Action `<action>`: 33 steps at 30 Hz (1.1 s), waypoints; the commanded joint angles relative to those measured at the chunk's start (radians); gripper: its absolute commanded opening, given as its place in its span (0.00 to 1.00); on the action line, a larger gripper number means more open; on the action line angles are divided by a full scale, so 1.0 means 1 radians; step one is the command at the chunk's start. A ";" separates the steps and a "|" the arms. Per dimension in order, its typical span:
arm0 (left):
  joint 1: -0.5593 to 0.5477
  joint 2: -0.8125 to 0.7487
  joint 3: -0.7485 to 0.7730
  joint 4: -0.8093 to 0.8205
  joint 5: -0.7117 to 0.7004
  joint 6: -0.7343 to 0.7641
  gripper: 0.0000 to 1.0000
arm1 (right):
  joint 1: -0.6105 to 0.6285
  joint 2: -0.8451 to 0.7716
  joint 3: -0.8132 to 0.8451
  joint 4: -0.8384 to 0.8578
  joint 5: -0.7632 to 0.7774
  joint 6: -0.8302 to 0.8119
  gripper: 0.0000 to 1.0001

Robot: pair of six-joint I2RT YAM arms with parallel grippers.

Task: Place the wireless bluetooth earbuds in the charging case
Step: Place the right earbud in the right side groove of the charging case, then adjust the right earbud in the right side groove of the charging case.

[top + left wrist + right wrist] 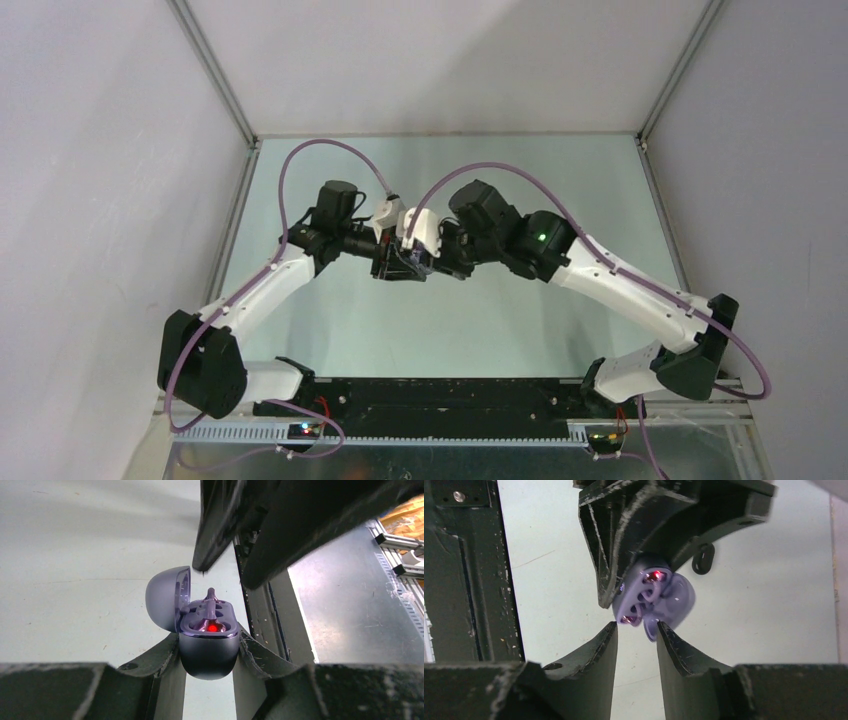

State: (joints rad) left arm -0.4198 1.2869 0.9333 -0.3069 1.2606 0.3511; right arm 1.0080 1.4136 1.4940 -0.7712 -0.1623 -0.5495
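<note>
My left gripper [207, 652] is shut on the dark lilac charging case [208, 652], gripping its rounded body from both sides. The lid [162, 597] stands open to the left. A pale lilac earbud [210, 611] sits in one socket with its stem sticking up, and a red light glows beside it. In the right wrist view my right gripper [636, 629] is open right at the case [636, 587]. The earbud's stem [650, 628] is clear of its fingers [674, 652]. From above, both grippers [408, 262] meet over the middle of the table.
The pale green table [500, 320] is walled in by grey panels on three sides. A black rail [440, 395] runs along the near edge between the arm bases. Purple cables [300, 165] loop above both arms.
</note>
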 commanded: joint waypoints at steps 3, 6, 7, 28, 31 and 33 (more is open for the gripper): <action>-0.006 -0.012 0.047 0.012 0.017 0.030 0.00 | -0.088 -0.106 0.063 0.008 -0.084 0.049 0.37; -0.011 -0.009 0.049 0.010 0.015 0.030 0.00 | -0.103 -0.114 0.015 0.069 -0.013 0.062 0.34; -0.011 -0.009 0.050 0.009 0.014 0.030 0.00 | -0.100 -0.109 0.004 0.092 0.022 0.058 0.33; -0.014 -0.010 0.053 -0.008 -0.007 0.051 0.00 | 0.062 -0.045 -0.036 0.097 0.286 -0.045 0.02; -0.014 -0.012 0.055 -0.009 -0.001 0.052 0.00 | 0.061 -0.034 -0.045 0.117 0.313 -0.046 0.01; -0.015 -0.016 0.054 -0.010 0.000 0.052 0.00 | 0.053 -0.029 -0.047 0.124 0.312 -0.046 0.01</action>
State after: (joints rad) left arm -0.4282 1.2873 0.9375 -0.3332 1.2415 0.3763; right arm 1.0676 1.3849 1.4483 -0.6827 0.1009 -0.5812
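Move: The charging case's open lid is about 2 cm ahead of the open, empty right fingers, 3 cm to their left and 3 cm below. The case body stands level with them, likewise 3 cm left and 3 cm lower, with both earbuds already in it: the nearer one about 2 cm left and 2 cm below, the farther some 4 cm left and 3 cm below. From the left hand, which grips the body, the lid is about 3 cm ahead, 1 cm right and 1 cm higher. Up off the seated earbud first, the right hand rises nearly 5 cm while swinging some 3 cm forward and 3 cm right, then sinks about 4 cm and eases back left. Its empty fingers shut on the way and it turns some 10 degrees, ending with closed tips close by the open lid; contact can't be seen. The left hand keeps its grip on the case, almost still. ##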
